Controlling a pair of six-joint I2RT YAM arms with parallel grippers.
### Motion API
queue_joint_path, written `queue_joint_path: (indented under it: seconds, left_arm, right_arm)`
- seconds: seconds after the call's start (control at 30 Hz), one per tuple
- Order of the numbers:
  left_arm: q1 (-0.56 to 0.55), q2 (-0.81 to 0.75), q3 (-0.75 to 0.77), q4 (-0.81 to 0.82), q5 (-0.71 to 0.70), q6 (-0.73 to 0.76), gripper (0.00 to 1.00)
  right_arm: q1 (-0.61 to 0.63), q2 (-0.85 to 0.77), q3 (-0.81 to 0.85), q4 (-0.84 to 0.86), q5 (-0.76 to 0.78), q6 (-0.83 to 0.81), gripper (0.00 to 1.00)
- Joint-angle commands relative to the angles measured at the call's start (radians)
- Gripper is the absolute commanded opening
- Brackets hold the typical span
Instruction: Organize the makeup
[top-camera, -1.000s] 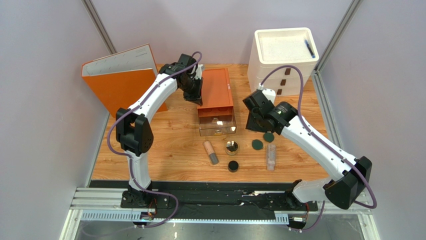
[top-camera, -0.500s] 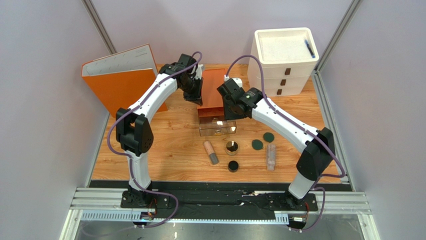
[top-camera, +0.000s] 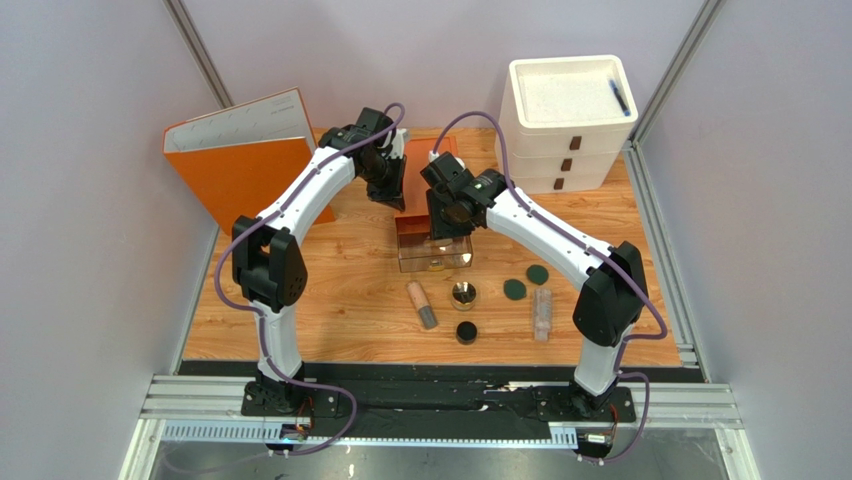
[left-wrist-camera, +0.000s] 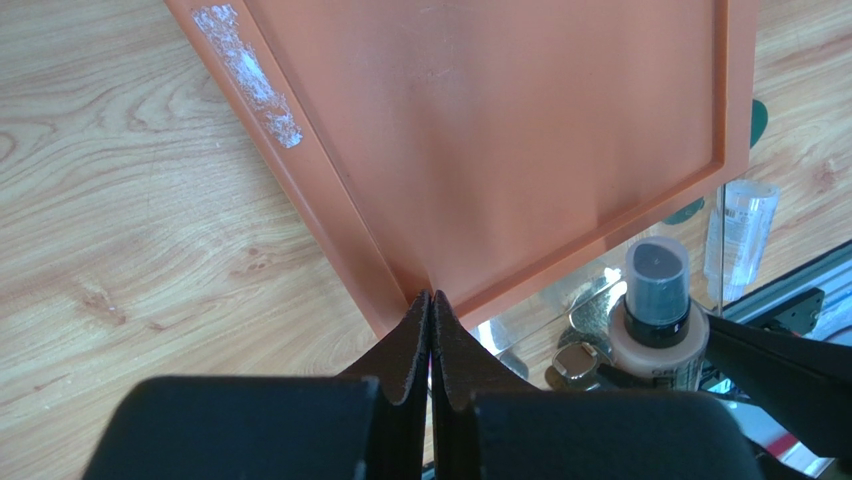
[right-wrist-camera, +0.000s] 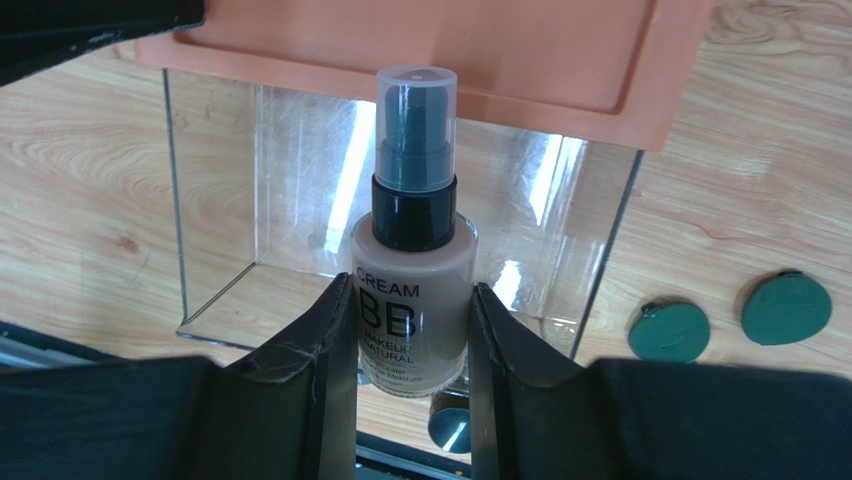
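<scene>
My right gripper (right-wrist-camera: 413, 335) is shut on a beige BB cream bottle (right-wrist-camera: 413, 250) with a clear cap, held upright over the open clear box (top-camera: 410, 262). My left gripper (left-wrist-camera: 431, 300) is shut, its tips against the near corner of the box's raised orange lid (left-wrist-camera: 500, 130). A small gold-topped item (left-wrist-camera: 578, 365) lies inside the box. On the table in front lie a beige tube with grey cap (top-camera: 421, 305), a round gold jar (top-camera: 463, 295), a black pot (top-camera: 466, 331), two green discs (top-camera: 515, 290) (top-camera: 537, 273) and a slim bottle (top-camera: 541, 314).
A white drawer unit (top-camera: 568, 120) with a black pen (top-camera: 620, 97) on top stands at the back right. An orange binder (top-camera: 240, 160) leans at the back left. Purple walls close in both sides.
My right arm has swung left and away from the green discs to above the clear box, carrying the bottle. The left arm has stayed at the lid.
</scene>
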Motion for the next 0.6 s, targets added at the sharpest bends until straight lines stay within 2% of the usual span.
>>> queue_joint_path:
  seconds: [0.0, 0.1, 0.2, 0.47, 0.53, 0.57]
  left_arm:
    - [0.012, 0.050, 0.002, -0.109, -0.104, 0.048, 0.00]
    - [0.012, 0.053, 0.007, -0.111, -0.104, 0.048, 0.00]
    - [0.012, 0.053, 0.005, -0.111, -0.103, 0.048, 0.00]
    - [0.012, 0.050, 0.001, -0.111, -0.106, 0.050, 0.00]
    - [0.010, 0.048, -0.001, -0.109, -0.107, 0.050, 0.00]
    - [0.010, 0.047, -0.001, -0.109, -0.106, 0.048, 0.00]
  right_arm:
    - [0.008, -0.043, -0.005, 0.027, -0.061, 0.013, 0.37]
    - [0.008, -0.086, -0.038, 0.033, -0.024, 0.033, 0.49]
    - [0.008, -0.137, -0.057, 0.024, 0.048, 0.048, 0.55]
    - [-0.021, -0.319, -0.174, -0.071, 0.270, 0.158, 0.56]
    - [-0.049, -0.363, -0.278, -0.100, 0.278, 0.208, 0.56]
    - [-0.089, -0.390, -0.330, -0.112, 0.271, 0.241, 0.61]
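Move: The right hand, already holding the bottle of BB cream, is over the open clear drawer, whose middle lies almost straight beneath, some 6 cm down and 1 cm to the left. The orange lid's middle is about 13 cm ahead and 2 cm left, roughly level in height. On the table 11 cm below, the gold-rimmed jar stands about 8 cm back and 5 cm right. From the left hand, the drawer's middle lies roughly 7 cm back, 6 cm right and 6 cm below. The right hand eases back about 1 cm and sinks slightly over the clear drawer while its fingers spread from their hold on the bottle and let it go, then, with the fingers staying open, it lifts some 5 cm and swings about 7 cm right, away from the drawer and past the lid's near right corner, drawing back a little more and turning clockwise some 10 degrees. The left hand stays put with its shut fingertips resting on the near left corner of the orange lid. ##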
